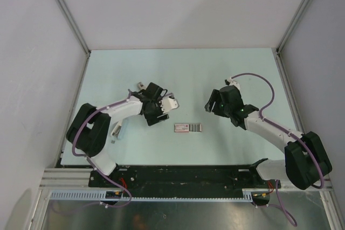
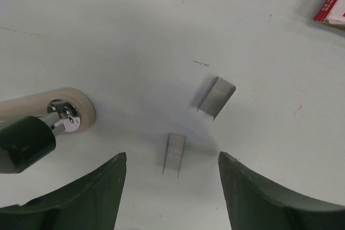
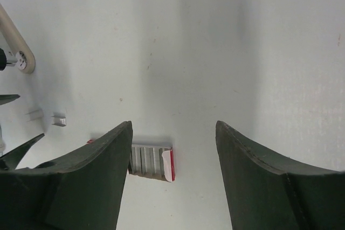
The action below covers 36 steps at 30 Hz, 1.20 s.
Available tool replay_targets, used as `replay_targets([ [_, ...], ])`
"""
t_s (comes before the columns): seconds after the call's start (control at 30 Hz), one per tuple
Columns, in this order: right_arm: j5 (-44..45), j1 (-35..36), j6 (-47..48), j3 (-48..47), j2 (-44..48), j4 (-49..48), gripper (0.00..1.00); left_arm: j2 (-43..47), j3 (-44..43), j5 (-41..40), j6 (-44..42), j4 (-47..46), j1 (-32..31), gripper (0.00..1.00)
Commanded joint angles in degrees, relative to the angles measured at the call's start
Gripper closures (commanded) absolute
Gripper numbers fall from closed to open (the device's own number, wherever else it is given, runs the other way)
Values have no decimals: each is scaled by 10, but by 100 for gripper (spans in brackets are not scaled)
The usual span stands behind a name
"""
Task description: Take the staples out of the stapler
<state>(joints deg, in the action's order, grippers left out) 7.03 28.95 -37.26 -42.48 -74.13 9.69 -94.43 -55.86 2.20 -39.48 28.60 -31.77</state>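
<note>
A tiny flat red-and-white box (image 1: 188, 127) lies mid-table; the right wrist view shows grey staple rows in it (image 3: 153, 161). A beige rounded bar with a chrome pin (image 2: 59, 112), apparently the stapler's hinge end, lies behind my left gripper (image 2: 171, 157) and joins a dark part. It also shows in the right wrist view (image 3: 16, 41). Two loose staple strips lie on the table: one (image 2: 175, 153) between the open left fingers, one (image 2: 216, 96) just beyond. My left gripper (image 1: 160, 112) is open and empty. My right gripper (image 1: 209, 106) is open and empty above bare table, behind and right of the box.
A pale grey-blue object (image 1: 118, 130) lies beside the left arm's elbow. Grey enclosure walls stand left (image 1: 32, 52), right and behind. A black rail (image 1: 183, 176) runs along the near edge between the arm bases. The box's corner (image 2: 331, 4) shows in the left wrist view.
</note>
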Motion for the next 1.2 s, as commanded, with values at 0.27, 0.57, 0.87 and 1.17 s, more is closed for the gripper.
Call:
replay_targets([
  [0.27,-26,-7,11,1,4,-39,33,-39,-31,7,-27,0,-7,35],
  [0.57,-34,-10,12,1,6,-42,34,-50,-27,6,-48,8,-7,52],
  [0.87,-40,-14,14,1,19,-38,35,-71,-46,25,-91,59,0,57],
  [1.17,-45,-23,20,1,37,-29,36,-101,-72,54,-107,126,16,65],
])
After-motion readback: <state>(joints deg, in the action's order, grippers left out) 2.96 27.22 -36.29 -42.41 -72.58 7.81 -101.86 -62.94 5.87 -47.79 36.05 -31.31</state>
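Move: The left hand, fingers open, hangs almost on top of the nearer-left staple strip, whose middle is about 2 cm below it and 1 cm to its right. The second strip lies some 5 cm right and 1 cm back, the stapler's middle about 10 cm ahead and 1 cm left, and the staple box roughly 14 cm right and 4 cm back. From the right hand, the targeted strip is about 20 cm left, 2 cm back and 9 cm below. No contact can be made out yet: the left fingertips close in around the left staple strip, narrowing from wide open to about a third open with a gap still showing beside it. The hand sinks just over 1 cm onto the strip, edging slightly right, then turns about 10 degrees clockwise with a small tilt as the fingers keep closing. ##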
